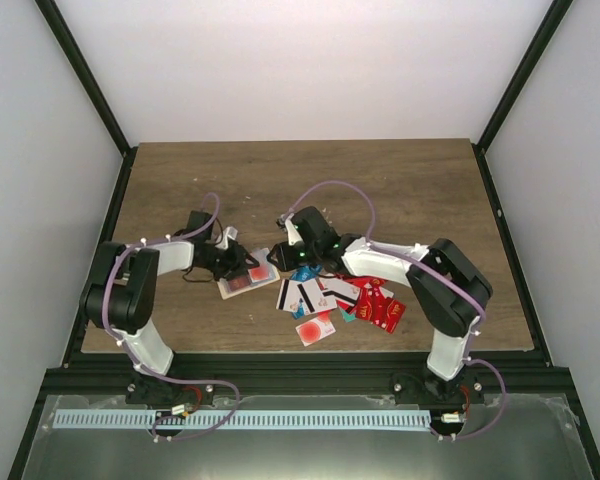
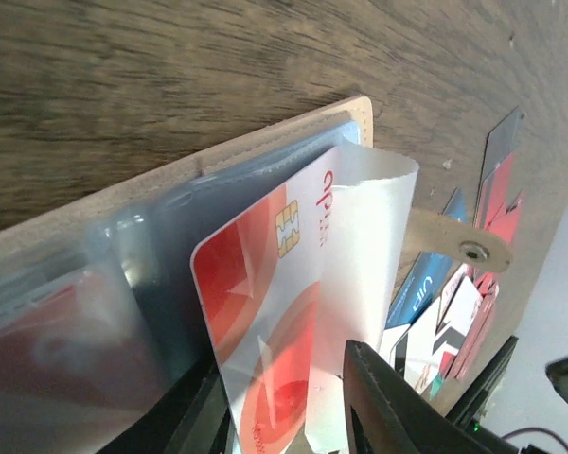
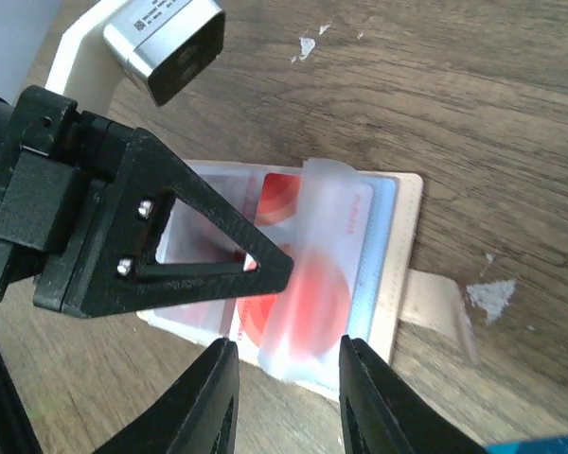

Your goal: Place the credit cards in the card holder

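The tan card holder [image 1: 242, 285] lies open on the table, its clear sleeves facing up. A white and red credit card [image 2: 265, 284] with a chip sits partly in one sleeve. My left gripper [image 1: 242, 265] is at the holder with its jaws apart [image 2: 284, 378], and the card and a loose sleeve flap stand between them. My right gripper [image 1: 278, 256] is open [image 3: 289, 364] at the holder's [image 3: 407, 246] near edge, where a raised sleeve ends between its fingers. The remaining credit cards [image 1: 350, 300] lie in a heap to the right.
The holder's snap tab [image 3: 440, 303] sticks out flat toward the heap. One white and red card [image 1: 315, 328] lies apart near the table's front edge. In the right wrist view, the left gripper's black finger [image 3: 199, 246] reaches over the holder. Dark frame posts border the table.
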Controlling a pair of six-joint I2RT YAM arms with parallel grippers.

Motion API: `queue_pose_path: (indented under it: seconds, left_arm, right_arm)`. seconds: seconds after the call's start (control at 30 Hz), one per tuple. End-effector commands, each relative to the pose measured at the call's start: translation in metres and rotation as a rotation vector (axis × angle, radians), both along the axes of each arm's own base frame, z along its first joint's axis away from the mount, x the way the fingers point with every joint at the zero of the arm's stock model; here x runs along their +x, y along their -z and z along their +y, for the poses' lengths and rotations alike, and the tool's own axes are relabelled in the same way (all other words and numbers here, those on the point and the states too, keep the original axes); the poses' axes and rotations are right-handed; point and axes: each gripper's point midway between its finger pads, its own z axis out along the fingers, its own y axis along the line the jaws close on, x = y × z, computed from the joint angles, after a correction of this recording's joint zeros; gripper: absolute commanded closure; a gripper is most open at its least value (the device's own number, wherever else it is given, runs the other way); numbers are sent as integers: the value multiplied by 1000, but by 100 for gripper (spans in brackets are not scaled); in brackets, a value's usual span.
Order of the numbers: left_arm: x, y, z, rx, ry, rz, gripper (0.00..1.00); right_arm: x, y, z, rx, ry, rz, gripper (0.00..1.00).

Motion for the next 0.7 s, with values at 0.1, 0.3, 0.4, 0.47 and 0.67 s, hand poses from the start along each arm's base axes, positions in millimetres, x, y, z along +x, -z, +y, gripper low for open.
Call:
queue_pose_path:
  seconds: [0.1,0.3,0.4,0.47,0.67]
  left_arm:
    - [-2,-9,12,90,-5,-9,57]
    - [-9,-26,9,57,0,-25,46]
    - [-13,-33,8,42,2,-30,40]
    - [-14,-38,8,41,4,-41,38]
    - [-8,-52,21,142,0,-106,38]
  right_arm:
    - [-11,-9,-17,-22,23,-7,68]
    - [-15,-18,-24,-19,35,-25,68]
    - [-15,-19,-24,-14,36,-26,68]
    - [-13,-21,-24,-9,38,-31,68]
    - [-14,-30,-12,43,11,-17,67]
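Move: The orange-and-white card stands bowed up in the card holder's right-hand pocket, its middle about 2 cm back, 1 cm right and 1 cm below the left hand; the holder's middle is some 3 cm back. The blue card lies roughly 11 cm right and 3 cm back, the striped cards 12 cm right and 8 cm back. From the right hand the orange card is about 4 cm left, 2 cm back and 8 cm down, the blue card 7 cm right and 3 cm back. The bowed orange-and-white card is let go: the left fingers, already parting around it, keep opening to about twice their gap, easing a centimetre to the right's opposite side, then rise clear of the pocket by some 4 cm. The empty right hand draws off rightward and back about 3 cm from the holder towards the blue card, rising slightly, its fingers still part-open. ##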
